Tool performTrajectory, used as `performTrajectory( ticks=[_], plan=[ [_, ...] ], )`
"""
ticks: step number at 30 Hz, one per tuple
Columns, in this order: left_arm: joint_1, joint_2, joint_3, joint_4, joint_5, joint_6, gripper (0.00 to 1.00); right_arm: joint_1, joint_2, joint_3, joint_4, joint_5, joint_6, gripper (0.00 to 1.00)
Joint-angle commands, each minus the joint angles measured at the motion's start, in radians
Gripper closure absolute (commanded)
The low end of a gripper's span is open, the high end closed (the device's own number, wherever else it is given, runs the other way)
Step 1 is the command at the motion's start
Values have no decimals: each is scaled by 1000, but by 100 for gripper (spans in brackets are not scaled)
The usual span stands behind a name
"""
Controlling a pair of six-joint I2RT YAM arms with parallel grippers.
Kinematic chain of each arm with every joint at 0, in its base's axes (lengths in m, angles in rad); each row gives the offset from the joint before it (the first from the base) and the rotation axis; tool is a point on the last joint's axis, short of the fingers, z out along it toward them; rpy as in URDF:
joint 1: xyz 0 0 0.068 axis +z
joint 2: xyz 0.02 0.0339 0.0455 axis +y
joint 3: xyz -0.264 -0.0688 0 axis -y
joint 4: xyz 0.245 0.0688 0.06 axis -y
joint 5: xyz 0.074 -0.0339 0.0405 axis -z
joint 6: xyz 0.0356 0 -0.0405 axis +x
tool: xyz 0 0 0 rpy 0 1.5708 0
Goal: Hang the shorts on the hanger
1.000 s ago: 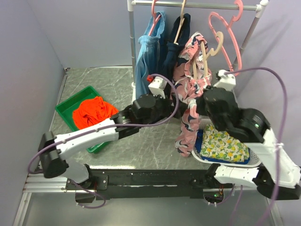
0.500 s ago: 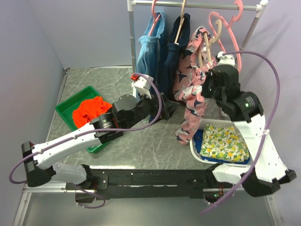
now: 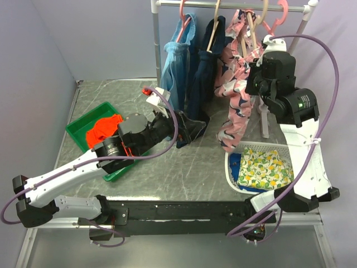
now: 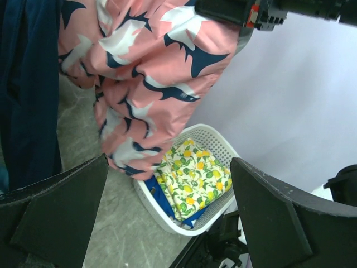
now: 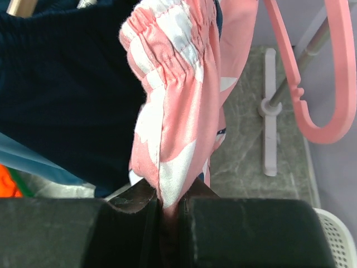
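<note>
The pink shorts (image 3: 237, 84) with navy and white shapes hang high by the rack rail, draped on the beige hanger (image 3: 250, 34), whose hook reaches up near the rail. My right gripper (image 3: 254, 70) is shut on a fold of the shorts just under the elastic waistband, as the right wrist view (image 5: 170, 204) shows on the shorts (image 5: 173, 111). My left gripper (image 3: 181, 121) is open and empty, left of the shorts. In the left wrist view the gripper (image 4: 167, 223) frames the hanging shorts (image 4: 145, 72) with nothing between its fingers (image 4: 56, 218).
The rail (image 3: 234, 6) carries a light-blue garment (image 3: 175, 61), a navy garment (image 3: 203, 72) and pink hangers (image 3: 279, 14). A white basket (image 3: 231, 167) with lemon-print cloth (image 3: 265, 167) sits front right. A green bin (image 3: 81, 125) holds orange cloth (image 3: 103, 128). The rack's foot (image 5: 269, 139) stands on the table.
My right arm has carried the shorts and hanger from in front of the rail back to the rail. My left arm has drawn back left and higher, away from the shorts.
</note>
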Motion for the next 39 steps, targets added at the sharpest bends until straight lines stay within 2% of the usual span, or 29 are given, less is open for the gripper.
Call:
performTrajectory(
  ticks=[1,14,20,26,39],
  plan=[
    [-1,-30,0,4,8,32,3,-17,53,97,45,23,-48,100],
    [-1,-50,4,-11,-16,41,4,-53,166,157,59,-16,-54,100],
    [-1,-51,7,-19,-21,42,4,-78,251,277,10,-49,-48,100],
    [-1,-54,1,-16,-27,39,4,-83,314,309,-10,-68,-33,100],
    [4,-54,-5,-10,-24,39,3,-93,363,400,-53,-101,7,100]
  ],
)
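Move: The right hand holds the pink shorts, on their hanger, by cloth bunched near the waistband. The free stretch of rail for the hook lies roughly 16 cm ahead of this hand, 2 cm left and 12 cm above. The hanging navy shorts are about 8 cm ahead and 13 cm left, the empty pink hanger some 10 cm ahead and 6 cm right. From the left hand, that stretch of rail is around 28 cm ahead, 15 cm right and 15 cm up. The right hand carries the shorts and hanger about 8 cm forward towards the rail, into the gap between the navy shorts and the empty pink hanger, sinking some 4 cm on the way with a brief check halfway down and easing to a stop. Its fingers keep their pinch on the bunched cloth as the wrist tips downward by just under 10 degrees, so that the hook is brought up to the rail beside the navy shorts' hanger. ##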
